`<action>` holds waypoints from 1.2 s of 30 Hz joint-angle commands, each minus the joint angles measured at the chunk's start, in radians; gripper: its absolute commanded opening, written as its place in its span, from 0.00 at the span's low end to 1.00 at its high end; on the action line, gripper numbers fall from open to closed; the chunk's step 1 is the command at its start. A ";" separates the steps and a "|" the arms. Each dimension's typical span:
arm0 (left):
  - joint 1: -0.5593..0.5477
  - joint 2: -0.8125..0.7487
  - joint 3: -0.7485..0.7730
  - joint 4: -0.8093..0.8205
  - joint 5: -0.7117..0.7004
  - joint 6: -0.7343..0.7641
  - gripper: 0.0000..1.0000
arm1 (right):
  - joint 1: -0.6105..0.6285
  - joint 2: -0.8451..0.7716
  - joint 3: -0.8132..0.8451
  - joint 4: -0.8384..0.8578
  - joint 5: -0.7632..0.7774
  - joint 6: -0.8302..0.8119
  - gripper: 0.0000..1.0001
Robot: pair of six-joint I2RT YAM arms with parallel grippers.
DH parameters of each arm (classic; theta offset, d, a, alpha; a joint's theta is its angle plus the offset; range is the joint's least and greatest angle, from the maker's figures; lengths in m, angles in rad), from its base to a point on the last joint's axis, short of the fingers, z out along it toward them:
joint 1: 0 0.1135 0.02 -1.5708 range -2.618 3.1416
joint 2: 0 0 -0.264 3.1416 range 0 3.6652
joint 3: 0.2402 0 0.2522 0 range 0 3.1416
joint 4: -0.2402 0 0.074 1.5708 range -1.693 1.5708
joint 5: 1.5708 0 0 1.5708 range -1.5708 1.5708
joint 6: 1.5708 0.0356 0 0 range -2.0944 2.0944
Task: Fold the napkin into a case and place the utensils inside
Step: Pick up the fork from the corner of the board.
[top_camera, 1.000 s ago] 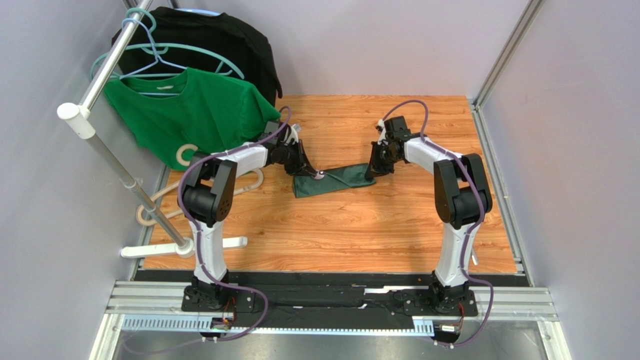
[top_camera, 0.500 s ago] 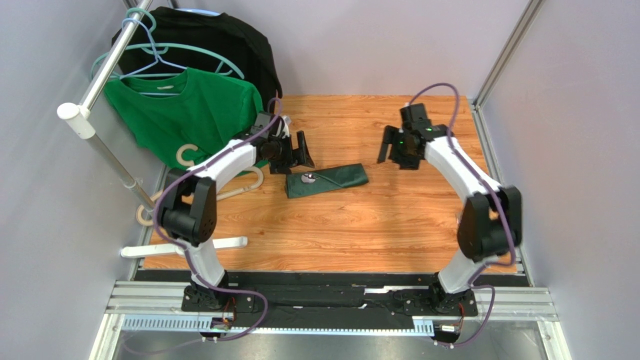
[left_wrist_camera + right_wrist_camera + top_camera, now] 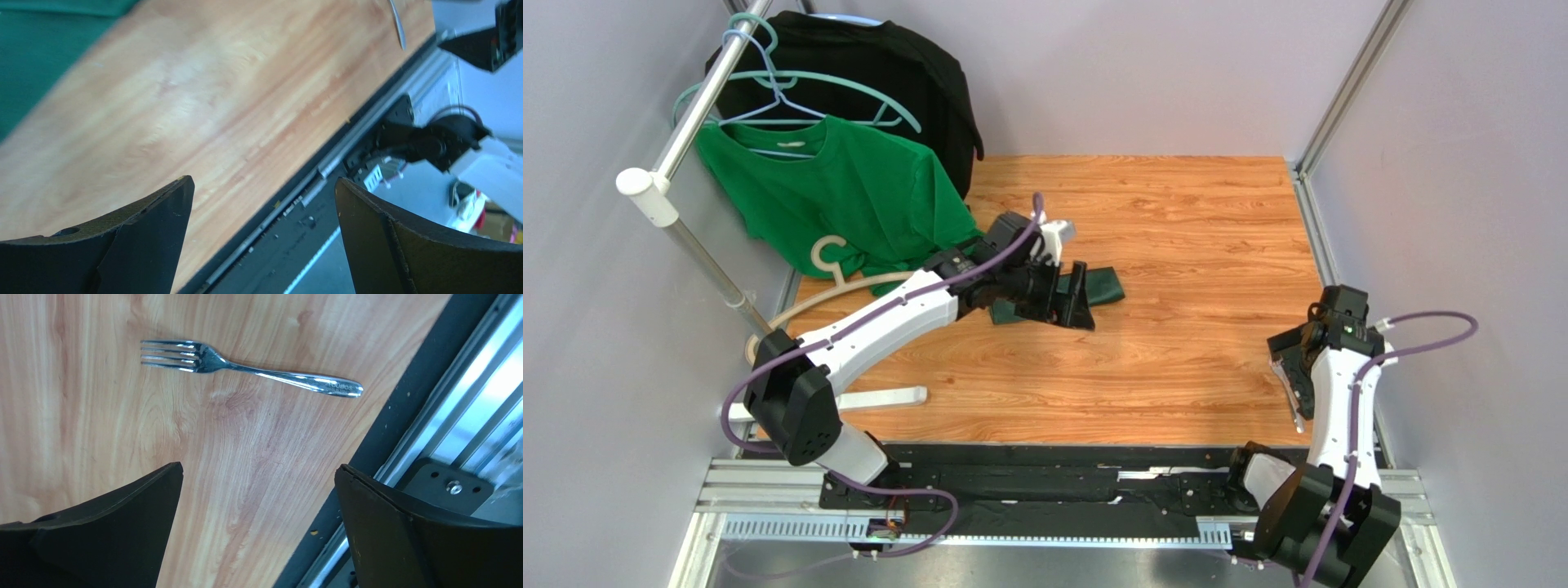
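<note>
The napkin [image 3: 1111, 286] lies folded as a narrow dark green strip in the middle of the table, partly hidden under my left gripper [image 3: 1075, 299]. That gripper hovers over it, open and empty, pointing to the near right. In the left wrist view its jaws [image 3: 263, 184] stand wide over bare wood, with the napkin [image 3: 30, 61] at the upper left. A metal fork [image 3: 245, 367] lies flat on the wood near the table's right front edge [image 3: 1295, 414]. My right gripper [image 3: 1293, 374] hangs just above it, open and empty [image 3: 259, 468]. No other utensil shows.
A clothes rack [image 3: 683, 123] stands at the far left with a bright green T-shirt [image 3: 842, 196], a black garment [image 3: 891, 74] and plastic hangers [image 3: 830, 260]. A black and metal rail [image 3: 1063, 472] runs along the near edge. Grey walls close both sides.
Both grippers let go of the napkin's ends and opened. The left arm swung out over the napkin toward the right. The right arm drew back to the near right edge, above the fork.
</note>
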 commanded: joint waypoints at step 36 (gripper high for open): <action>-0.116 0.089 0.226 -0.121 0.154 0.070 0.93 | -0.180 0.421 -0.131 0.251 0.014 0.762 0.26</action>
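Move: The fork lies on the board about 2 cm ahead of the right gripper, 4 cm to its right and some 9 cm below, its handle pointing back. The board's near edge runs about 7 cm straight behind the gripper, and the side rail stands about 12 cm to the right of the fork. For the left gripper, the fork is roughly 40 cm to the right, 6 cm back and 19 cm down. Lower the right gripper about 8 cm onto the fork, turning it some 50 degrees clockwise and easing back and right, then slide forward and farther right low over the board while the fingers close from wide open to about a third, bringing the tips around the middle of its shaft. Draw the empty, open left gripper back, then right and slightly up. ##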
